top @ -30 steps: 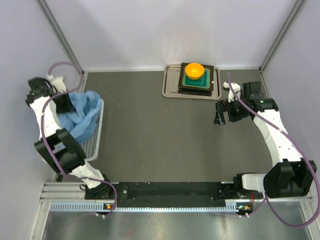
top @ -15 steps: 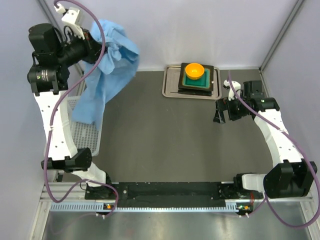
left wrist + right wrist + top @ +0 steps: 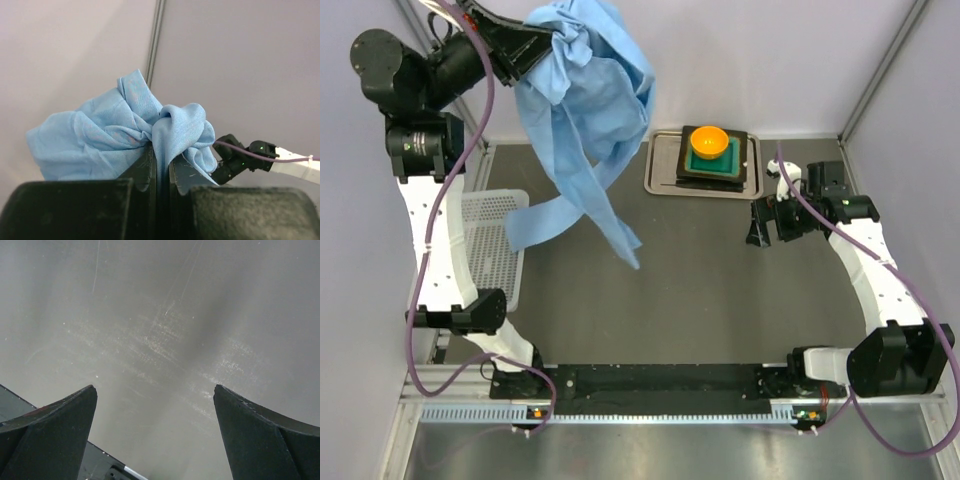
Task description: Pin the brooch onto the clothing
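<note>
The clothing [image 3: 585, 120], a light blue shirt, hangs crumpled in the air over the table's far left, its lower folds trailing toward the mat. My left gripper [image 3: 527, 48] is raised high and shut on a bunch of its fabric. In the left wrist view the cloth [image 3: 115, 135] bulges out from between the closed fingers of that gripper [image 3: 161, 156]. My right gripper [image 3: 767, 226] hovers low at the right side of the table, open and empty. The right wrist view shows its gripper [image 3: 155, 395] with wide-apart fingers [image 3: 55, 425] over bare grey mat. The brooch is out of view.
A white mesh basket [image 3: 485, 255] lies at the left table edge, below the hanging shirt. At the back, a metal tray [image 3: 660, 170] carries stacked green plates and an orange bowl [image 3: 709, 140]. The enclosure walls stand close behind the raised left arm.
The left arm has lifted the shirt out of the white basket, up and to the right, so it now hangs over the table. The right arm has stayed still.
</note>
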You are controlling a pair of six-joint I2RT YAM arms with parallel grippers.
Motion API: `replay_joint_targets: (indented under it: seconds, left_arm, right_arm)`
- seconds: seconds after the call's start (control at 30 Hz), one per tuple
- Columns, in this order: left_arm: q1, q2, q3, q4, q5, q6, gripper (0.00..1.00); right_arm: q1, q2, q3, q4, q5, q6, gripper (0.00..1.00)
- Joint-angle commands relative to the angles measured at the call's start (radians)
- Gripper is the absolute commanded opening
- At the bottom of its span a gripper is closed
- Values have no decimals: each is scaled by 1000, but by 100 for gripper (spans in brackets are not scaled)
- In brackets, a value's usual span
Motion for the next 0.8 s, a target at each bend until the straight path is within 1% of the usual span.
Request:
replay_joint_targets:
  seconds: [0.0, 0.1, 0.13, 0.2, 0.23, 0.3, 0.33, 0.4, 0.43, 0.47, 0.5, 0.53, 0.6, 0.67, 0.7, 0.77]
  left_arm:
    - [-56, 4, 49, 278, -14, -127, 0]
    - [-122, -8, -6, 303, -18, -139, 0]
    - [-172, -30, -32, 318, -27, -133, 0]
    - [-236, -53, -136, 329, -29, -110, 0]
    - [-293, -74, -197, 337, -26, -84, 0]
    - [-330, -85, -237, 366, -46, -83, 0]
    - [-377, -61, -189, 334, -81, -55, 0]
    - [-439, 2, -62, 254, -96, 9, 0]
    - [-508, 63, 59, 205, -102, 90, 0]
    - [-537, 85, 97, 150, -119, 115, 0]
    - [-563, 102, 118, 147, -122, 133, 0]
    - [-608, 114, 118, 154, -122, 161, 0]
    - [-635, 111, 96, 203, -125, 167, 0]
    - [-652, 87, 37, 229, -147, 161, 0]
    - [-656, 75, 8, 269, -174, 157, 0]
    - [-662, 33, -90, 271, -194, 155, 0]
  right_arm:
    - [-1, 4, 67, 1, -40, 6, 99]
    - [-3, 7, 73, -3, -42, 5, 99]
    - [-1, 7, 70, -4, -46, 5, 99]
    - [-1, 9, 67, -4, -57, 2, 99]
    - [-1, 12, 66, -6, -69, 2, 99]
    - [-3, 12, 64, -6, -74, -1, 99]
    - [-1, 13, 62, -7, -76, -3, 99]
    - [-3, 18, 62, -7, -76, -3, 99]
    - [-1, 21, 64, -7, -80, -3, 99]
    - [-3, 27, 65, -7, -82, -3, 99]
    - [-3, 29, 65, -7, -80, -3, 99]
    - [-3, 30, 65, -9, -77, -4, 99]
    - [-1, 23, 64, -9, -70, -7, 99]
    - [-4, 12, 56, -7, -60, -7, 99]
    - [-9, 3, 55, -9, -68, -1, 99]
    - [-31, -5, 52, -9, -112, 6, 99]
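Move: The clothing already hangs bunched from the shut left gripper, high up. The bare middle of the table lies about 16 cm to that hand's right, 6 cm back and some 63 cm below. The tray with the brown box and orange bowl is roughly 17 cm ahead and 23 cm right of the hand; the emptied basket is 27 cm to its left, 2 cm back. From the right hand, the table middle lies about 22 cm left, 2 cm back and 18 cm below. The clothing is swept through the air in the left gripper's unbroken hold, away from the basket and across above the table towards the right arm's side. The left hand goes about 20 cm right and 10 cm back, hardly changing height after a brief early rise and dip, while the wrist swings some 30 degrees clockwise. ##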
